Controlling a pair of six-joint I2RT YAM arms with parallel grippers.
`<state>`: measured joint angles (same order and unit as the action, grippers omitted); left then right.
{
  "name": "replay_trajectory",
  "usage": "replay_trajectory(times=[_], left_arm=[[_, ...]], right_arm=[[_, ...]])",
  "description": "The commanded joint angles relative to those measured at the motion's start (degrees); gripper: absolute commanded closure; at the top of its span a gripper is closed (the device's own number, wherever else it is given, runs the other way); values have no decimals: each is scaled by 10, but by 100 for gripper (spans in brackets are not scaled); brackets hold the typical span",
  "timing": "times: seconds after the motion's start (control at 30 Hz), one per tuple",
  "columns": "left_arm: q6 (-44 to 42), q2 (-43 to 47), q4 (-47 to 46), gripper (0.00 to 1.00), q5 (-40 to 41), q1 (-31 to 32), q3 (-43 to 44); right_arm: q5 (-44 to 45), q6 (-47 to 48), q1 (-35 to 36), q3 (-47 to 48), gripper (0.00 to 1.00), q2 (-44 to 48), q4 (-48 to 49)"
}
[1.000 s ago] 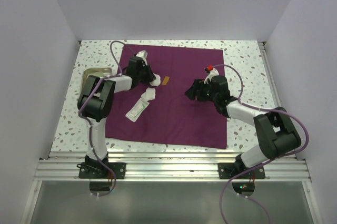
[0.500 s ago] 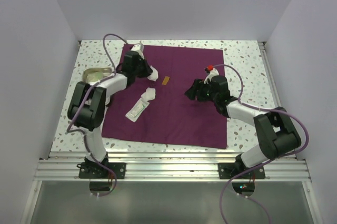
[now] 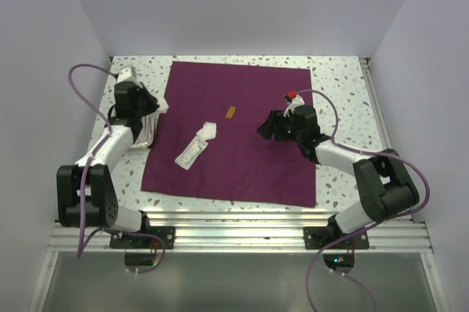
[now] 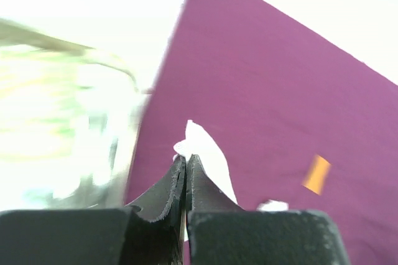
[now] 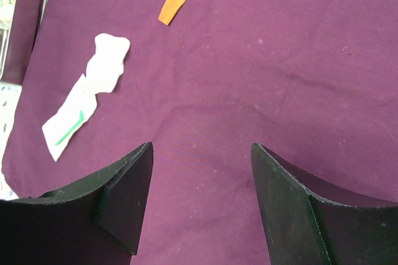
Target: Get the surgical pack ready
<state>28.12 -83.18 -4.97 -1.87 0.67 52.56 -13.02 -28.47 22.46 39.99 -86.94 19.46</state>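
The plum-purple cloth (image 3: 242, 143) lies spread flat on the table. My left gripper (image 3: 160, 107) is shut on a piece of white gauze (image 4: 208, 153) and hovers at the cloth's left edge, beside the steel tray (image 3: 149, 129), which shows blurred in the left wrist view (image 4: 62, 122). On the cloth lie another white gauze piece (image 3: 209, 129), a white packet (image 3: 190, 152) and a small orange strip (image 3: 230, 112). My right gripper (image 3: 265, 130) stands open low over the cloth's right half with nothing between its fingers (image 5: 201, 145).
The speckled tabletop (image 3: 337, 85) borders the cloth on all sides. White walls close in the left, back and right. An aluminium rail (image 3: 242, 235) runs along the near edge by the arm bases.
My left arm swung left from the cloth's back middle to the tray side, its jaws closing on the white gauze and carrying it along. The right arm has not moved.
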Motion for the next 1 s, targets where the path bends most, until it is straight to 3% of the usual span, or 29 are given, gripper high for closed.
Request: replay_trajectory(times=[0.0, 0.2, 0.53, 0.87, 0.97], left_arm=[[8, 66, -26, 100, 18, -54, -46], [15, 77, -36, 100, -14, -121, -83], [30, 71, -86, 100, -32, -163, -121], [44, -15, -158, 100, -46, -164, -116], [43, -65, -145, 100, -54, -164, -70]], right_arm=[[-3, 8, 6, 8, 32, 1, 15], [-5, 9, 6, 10, 33, 0, 11], [-4, 10, 9, 11, 33, -3, 11], [10, 19, 11, 10, 33, 4, 4], [7, 19, 12, 12, 33, -2, 4]])
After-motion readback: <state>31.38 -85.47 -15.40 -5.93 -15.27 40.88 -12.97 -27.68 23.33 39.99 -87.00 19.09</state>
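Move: The left hand holds a gauze up just right of the steel tray; the tray's middle lies about 10 cm to its left, 1 cm ahead and some 13 cm below. The glove packet in the tray is roughly 6 cm ahead, 10 cm left. The remaining gauze lies some 15 cm right and 2 cm back, with the dressing packet about 10 cm right and 11 cm back. From the idle right hand the tray is roughly 46 cm left, 9 cm ahead, 6 cm down. Leftward, fast at first and then easing off, the left hand swings the gauze about 10 cm in over the tray, drawing back some 5 cm on the way and turning about 15 degrees counter-clockwise. It then sinks mostly straight down, about 6 cm in all, edging slightly forward near the end, the shut fingers keeping their pinch. ##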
